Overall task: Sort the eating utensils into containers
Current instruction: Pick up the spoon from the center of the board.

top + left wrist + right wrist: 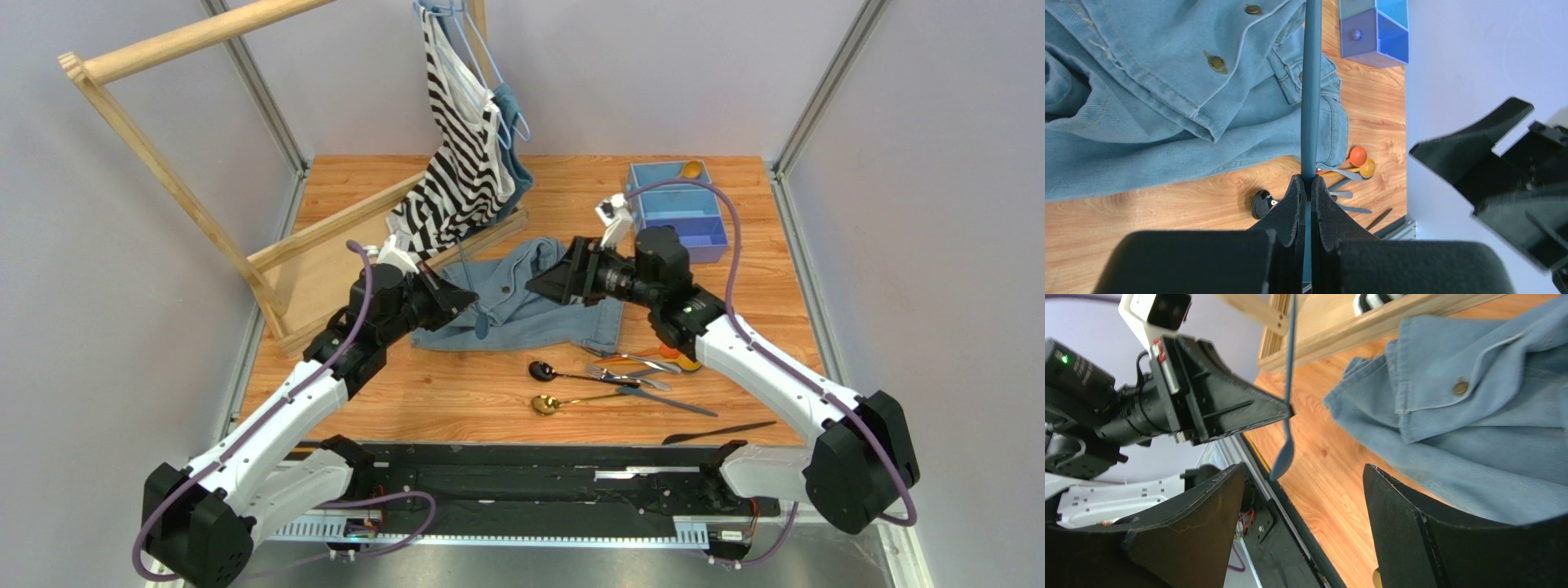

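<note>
My left gripper (1310, 180) is shut on the handle of a slim blue spoon (1311, 92), held in the air over a denim shirt. In the right wrist view the spoon (1289, 373) hangs bowl down from the left gripper (1284, 410), just beyond my right gripper (1303, 467), which is open and empty. In the top view the two grippers face each other, left (460, 298) and right (546, 284). The light blue tray (718, 233) stands at the back right with a gold spoon (693, 169) in it. Several utensils lie near the front: a black spoon (540, 369), a gold spoon (546, 404), forks (632, 374) and a dark knife (718, 433).
A crumpled denim shirt (534, 300) lies mid-table under both grippers. A wooden rack (184, 184) stands at the back left, with striped and blue garments (460, 135) hanging on hangers. Grey walls close in both sides.
</note>
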Robot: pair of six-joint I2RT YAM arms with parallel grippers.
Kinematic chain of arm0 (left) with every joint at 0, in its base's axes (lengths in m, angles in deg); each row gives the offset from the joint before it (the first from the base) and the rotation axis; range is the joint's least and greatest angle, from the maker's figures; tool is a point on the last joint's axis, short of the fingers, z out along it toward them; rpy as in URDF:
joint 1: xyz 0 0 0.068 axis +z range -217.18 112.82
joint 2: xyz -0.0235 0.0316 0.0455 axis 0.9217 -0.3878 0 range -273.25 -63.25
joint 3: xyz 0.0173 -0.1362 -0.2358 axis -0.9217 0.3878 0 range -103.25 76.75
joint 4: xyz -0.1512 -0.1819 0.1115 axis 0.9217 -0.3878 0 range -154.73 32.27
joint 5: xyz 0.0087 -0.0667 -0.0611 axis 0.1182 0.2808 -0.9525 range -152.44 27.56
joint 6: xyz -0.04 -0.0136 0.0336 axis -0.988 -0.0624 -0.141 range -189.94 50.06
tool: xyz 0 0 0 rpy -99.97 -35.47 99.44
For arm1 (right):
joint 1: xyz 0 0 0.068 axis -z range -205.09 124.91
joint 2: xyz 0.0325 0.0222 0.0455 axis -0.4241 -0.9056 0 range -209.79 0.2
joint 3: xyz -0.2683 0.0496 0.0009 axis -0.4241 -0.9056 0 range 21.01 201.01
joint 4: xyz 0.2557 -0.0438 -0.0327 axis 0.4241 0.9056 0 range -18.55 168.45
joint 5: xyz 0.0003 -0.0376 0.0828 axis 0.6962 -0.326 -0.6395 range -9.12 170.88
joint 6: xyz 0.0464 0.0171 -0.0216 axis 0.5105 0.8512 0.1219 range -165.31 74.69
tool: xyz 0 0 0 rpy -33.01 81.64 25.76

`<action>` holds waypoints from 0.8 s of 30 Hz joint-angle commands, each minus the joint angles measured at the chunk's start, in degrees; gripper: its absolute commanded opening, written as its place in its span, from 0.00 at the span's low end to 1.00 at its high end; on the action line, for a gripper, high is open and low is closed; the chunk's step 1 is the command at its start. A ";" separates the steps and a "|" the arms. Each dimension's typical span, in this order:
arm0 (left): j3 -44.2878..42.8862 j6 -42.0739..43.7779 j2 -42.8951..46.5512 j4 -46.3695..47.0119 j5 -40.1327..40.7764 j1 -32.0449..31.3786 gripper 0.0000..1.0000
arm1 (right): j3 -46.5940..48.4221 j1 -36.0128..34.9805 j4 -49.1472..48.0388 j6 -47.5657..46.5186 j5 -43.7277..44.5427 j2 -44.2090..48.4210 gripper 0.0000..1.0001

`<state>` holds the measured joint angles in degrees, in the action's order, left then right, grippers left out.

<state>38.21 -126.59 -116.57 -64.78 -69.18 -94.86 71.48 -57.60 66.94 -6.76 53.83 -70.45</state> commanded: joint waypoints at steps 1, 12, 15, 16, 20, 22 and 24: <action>-1.53 -2.86 0.06 -0.51 2.44 0.52 0.00 | 6.20 -5.62 6.34 -4.97 5.42 -1.76 0.74; -3.03 -3.03 -1.35 -2.62 2.96 0.52 0.00 | 15.95 -15.38 14.44 -8.04 14.03 -12.66 0.67; -3.12 -2.95 -1.17 -2.88 3.49 0.52 0.00 | 16.76 -16.79 15.06 -7.79 15.43 -14.95 0.64; -3.03 -2.95 -1.09 -2.80 3.49 0.52 0.00 | 16.76 -17.06 14.10 -7.78 15.88 -15.65 0.64; -3.11 -3.65 -0.82 -3.41 3.76 0.52 0.00 | 18.07 -17.32 15.14 -7.61 16.50 -18.11 0.62; -3.55 -3.47 -0.64 -3.67 3.84 0.52 0.00 | 18.78 -17.41 15.41 -7.70 15.71 -19.51 0.53; -3.99 -3.47 -0.47 -4.20 4.19 0.52 0.00 | 19.04 -17.50 15.15 -7.61 14.49 -20.31 0.43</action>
<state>37.57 -129.27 -118.17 -68.74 -65.99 -94.71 87.33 -74.85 82.17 -13.67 68.39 -89.20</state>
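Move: The blue spoon hangs pinched in the left fingers; its bowl is about 11 cm left of the right hand, 3 cm back and 9 cm lower, and some 5 cm below and 3 cm back from the left hand, 1 cm to its right. From the right hand, the denim shirt's middle lies roughly 3 cm ahead, 3 cm left and 18 cm below; the black ladle's head some 10 cm back, 1 cm left, 18 cm below. Right hand swings about 8 cm left and 7 cm down to the left-held spoon's bowl, rolling, fingers partly closing. ##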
